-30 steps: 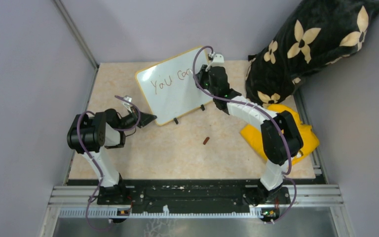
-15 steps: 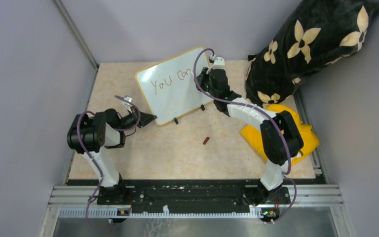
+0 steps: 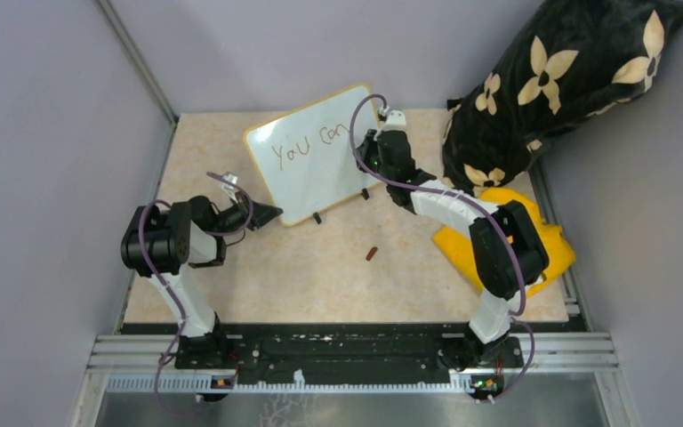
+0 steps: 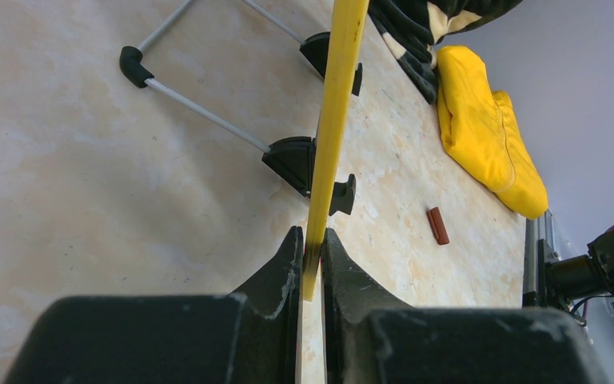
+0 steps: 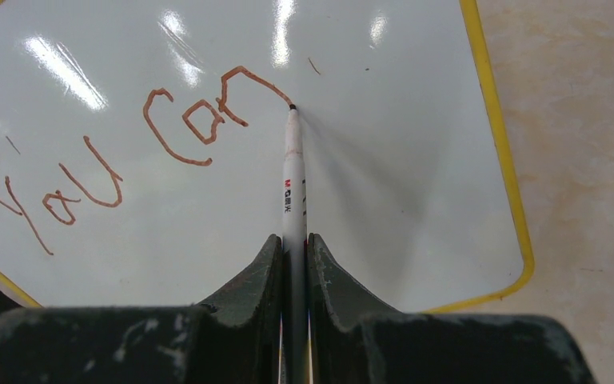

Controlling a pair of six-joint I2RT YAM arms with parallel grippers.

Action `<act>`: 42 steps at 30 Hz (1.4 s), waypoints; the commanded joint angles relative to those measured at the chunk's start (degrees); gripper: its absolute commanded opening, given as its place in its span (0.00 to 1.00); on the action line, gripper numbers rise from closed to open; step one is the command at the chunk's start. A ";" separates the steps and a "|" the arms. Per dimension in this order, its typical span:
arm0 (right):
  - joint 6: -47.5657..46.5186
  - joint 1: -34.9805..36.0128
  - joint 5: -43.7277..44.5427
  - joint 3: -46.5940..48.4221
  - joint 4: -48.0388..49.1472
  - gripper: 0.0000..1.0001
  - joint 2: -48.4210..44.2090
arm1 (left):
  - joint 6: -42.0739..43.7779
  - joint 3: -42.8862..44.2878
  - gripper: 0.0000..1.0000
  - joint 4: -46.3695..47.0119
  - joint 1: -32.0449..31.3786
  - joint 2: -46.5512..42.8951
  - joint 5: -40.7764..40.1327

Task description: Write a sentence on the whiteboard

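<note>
The whiteboard (image 3: pixel 313 182), white with a yellow frame, stands tilted at the back of the table. The sentence reads "You Can" (image 3: pixel 307 145) in reddish-brown strokes (image 5: pixel 154 126). My right gripper (image 3: pixel 366 142) (image 5: pixel 294 244) is shut on a white marker (image 5: pixel 291 176), whose tip touches the board at the end of the "n" arch. My left gripper (image 3: pixel 269 213) (image 4: pixel 312 250) is shut on the board's yellow edge (image 4: pixel 332 120) at its lower left corner. The blank lower part of the board lies beneath the writing.
A small brown marker cap (image 3: pixel 372 253) (image 4: pixel 438 226) lies on the table in front of the board. A yellow cloth (image 3: pixel 547 249) (image 4: pixel 488 136) and a black floral cushion (image 3: pixel 569 80) sit at the right. The board's black feet (image 4: pixel 296 160) and wire legs rest behind it.
My right gripper has shifted slightly toward the near right along the board, drawing out the stroke of the "n". The left gripper and the board have stayed put.
</note>
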 commanded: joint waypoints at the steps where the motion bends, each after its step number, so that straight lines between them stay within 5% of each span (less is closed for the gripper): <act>1: 0.38 -0.75 0.56 -0.01 1.14 0.00 -3.65 | 0.31 0.46 0.00 -2.27 -0.18 -0.51 -0.57; 11: 2.29 -0.79 -0.45 -1.54 0.55 0.00 -10.56 | -0.27 -0.62 0.03 -0.04 -0.08 -0.73 -1.43; 21: 5.85 -0.16 -1.18 -11.50 -1.38 0.00 -23.99 | -2.69 -3.53 0.57 6.10 0.17 -1.46 -2.48; 25: 6.23 -0.05 -1.03 -14.68 -2.53 0.00 -28.29 | -3.37 -5.39 0.72 7.68 0.17 -3.17 -4.32; 26: 6.21 -0.04 -1.03 -15.09 -2.94 0.00 -29.11 | -3.42 -5.97 0.94 7.72 0.17 -3.96 -4.66; 32: 6.61 -0.05 -1.22 -17.51 -3.42 0.00 -33.01 | -1.24 -12.24 0.99 3.89 0.17 -12.51 -10.26; 36: 7.11 -0.04 -1.78 -18.36 -3.69 0.00 -34.97 | 0.07 -13.84 0.99 -10.32 0.17 -23.51 -15.82; 39: 7.20 -0.09 -2.49 -18.12 -4.65 0.00 -37.23 | 4.61 -9.90 0.99 -37.18 0.17 -37.82 -25.22; 42: 7.33 -0.05 -3.76 -17.88 -5.92 0.00 -40.68 | 6.94 -3.49 0.99 -62.80 -0.16 -51.85 -44.46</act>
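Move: The right hand holds the marker with its tip at the end of the "n", about 6 cm ahead of the hand, 3 cm left and 2 cm lower. The whiteboard's middle lies roughly 2 cm ahead, 9 cm left and 6 cm below; the red cap some 23 cm back, straight behind, 18 cm down. The left hand pinches the board's left edge near its lower corner, the board's middle 9 cm ahead, 9 cm right and 4 cm above. The marker tip comes free of the board at the end of the "n" as the right hand, keeping its grip, draws back about 12 cm, rising some 9 and drifting right, with a slight roll. Midway the left fingers open wide and let go of the edge; that hand eases back, then climbs about 6 cm and swings left, turning some 20 degrees counter-clockwise. ##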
